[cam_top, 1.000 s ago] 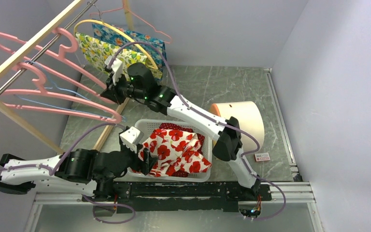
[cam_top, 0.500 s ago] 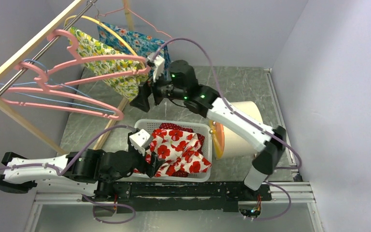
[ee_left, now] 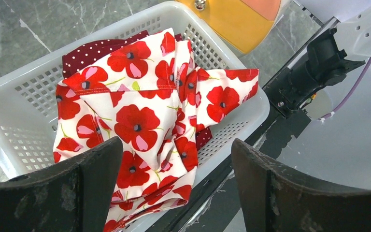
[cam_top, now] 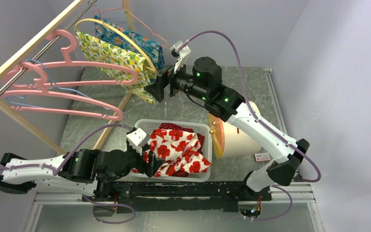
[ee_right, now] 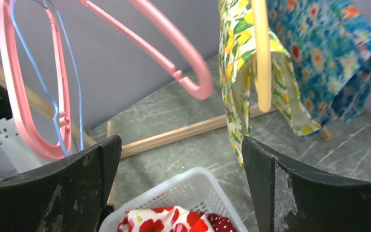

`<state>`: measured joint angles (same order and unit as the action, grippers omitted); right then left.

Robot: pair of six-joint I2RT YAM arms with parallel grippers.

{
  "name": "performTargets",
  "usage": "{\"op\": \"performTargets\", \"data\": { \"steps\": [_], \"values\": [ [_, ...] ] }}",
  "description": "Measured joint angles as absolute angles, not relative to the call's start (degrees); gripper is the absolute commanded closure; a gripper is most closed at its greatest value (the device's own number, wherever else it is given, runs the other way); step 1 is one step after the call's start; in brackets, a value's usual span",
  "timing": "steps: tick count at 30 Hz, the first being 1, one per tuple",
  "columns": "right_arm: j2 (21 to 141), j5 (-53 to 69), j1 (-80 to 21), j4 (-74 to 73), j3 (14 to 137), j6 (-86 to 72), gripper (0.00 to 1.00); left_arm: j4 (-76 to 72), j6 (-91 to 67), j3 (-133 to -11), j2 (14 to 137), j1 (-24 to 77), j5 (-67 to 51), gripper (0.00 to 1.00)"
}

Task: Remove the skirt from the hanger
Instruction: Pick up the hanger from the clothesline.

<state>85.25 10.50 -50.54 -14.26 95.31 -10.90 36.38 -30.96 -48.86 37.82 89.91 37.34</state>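
A yellow lemon-print skirt (cam_top: 118, 55) hangs over a yellow hanger (cam_top: 125, 36) on the rack's rail. In the right wrist view that skirt (ee_right: 232, 72) and hanger (ee_right: 261, 58) hang just ahead, to the upper right. My right gripper (cam_top: 160, 87) stands open beside the skirt's lower right corner, with nothing between its fingers (ee_right: 178, 145). Low at the front, my left gripper (cam_top: 148, 162) is open and empty over a red poppy skirt (ee_left: 135, 116) that lies crumpled in a white basket (ee_left: 24, 96).
A blue floral garment (cam_top: 142, 42) hangs behind the yellow skirt. Several empty pink hangers (cam_top: 72, 79) and a thin blue one hang on the wooden rack (cam_top: 24, 48) at the left. A cream and orange drum (cam_top: 239, 130) lies to the right of the basket (cam_top: 145, 126).
My right gripper drew a pink hanger to the right, opened and let it go. The hanger has swung back on the rail. The right arm now reaches farther right. My left arm hardly moved.
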Motion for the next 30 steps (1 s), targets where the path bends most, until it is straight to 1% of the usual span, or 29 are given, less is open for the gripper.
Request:
{"op": "performTargets", "data": {
  "steps": [1, 3, 5, 6, 14, 16, 17, 20, 24, 27, 30],
  "values": [
    [85.3, 10.0, -50.3, -13.7, 95.3, -10.8, 0.08, 36.4, -31.1, -48.9, 37.9, 89.9, 37.2, 0.13],
    [85.3, 9.0, -50.0, -11.6, 95.2, -10.1, 0.1, 36.4, -31.3, -48.9, 38.2, 89.9, 37.1, 0.13],
    [85.3, 7.8, -49.8, -8.7, 94.4, -9.2, 0.16, 36.3, -31.3, -48.9, 38.5, 89.9, 37.0, 0.13],
    [85.7, 7.3, -49.6, -7.4, 94.3, -8.8, 0.17, 36.1, -31.3, -48.8, 38.5, 89.9, 36.9, 0.13],
    [99.2, 6.8, -48.0, -3.0, 104.6, -5.2, 0.17, 34.5, -31.4, -47.9, 39.2, 89.9, 35.4, 0.14],
    [103.4, 7.3, -47.9, -3.1, 107.8, -4.4, 0.18, 34.5, -31.6, -47.7, 39.6, 89.9, 34.9, 0.14],
    [105.8, 7.4, -47.9, -3.2, 109.9, -4.1, 0.21, 34.5, -31.8, -47.5, 39.7, 89.9, 34.6, 0.14],
    [111.4, 8.3, -47.8, -3.7, 114.7, -3.6, 0.34, 34.5, -32.2, -46.6, 39.8, 89.9, 33.9, 0.14],
    [114.8, 10.0, -47.5, -4.6, 117.2, -3.8, 0.48, 34.5, -32.4, -45.5, 39.4, 89.9, 33.4, 0.14],
    [115.7, 11.0, -47.3, -4.7, 118.3, -4.2, 0.48, 34.4, -32.5, -45.0, 38.3, 89.9, 33.2, 0.14],
    [115.8, 12.3, -47.2, -4.8, 119.0, -4.7, 0.37, 34.1, -32.6, -45.0, 37.8, 89.9, 33.2, 0.14]
  ]
}}
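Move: The yellow hanger's near end is about 11 cm ahead of the right hand, 5 cm to its left and roughly level with the pads. The nearest pink hanger's tip is some 8 cm ahead and 10 cm left. The yellow skirt's middle hangs about 17 cm ahead, 14 left and 10 lower; the blue skirt is some 27 ahead and 11 left. From the left hand, the yellow hanger's end lies about 30 cm straight ahead and 16 higher. Send the right gripper forward about 12 cm, first lifting it some 2 cm, then swinging it left by 9–10 cm and sinking it about 7 cm from that peak, so the fingers straddle the near arm of the yellow hanger. Narrow the wide-open fingers to about half without shutting on it. Let the empty left hand ease down and back a couple of centimetres over the basket. ##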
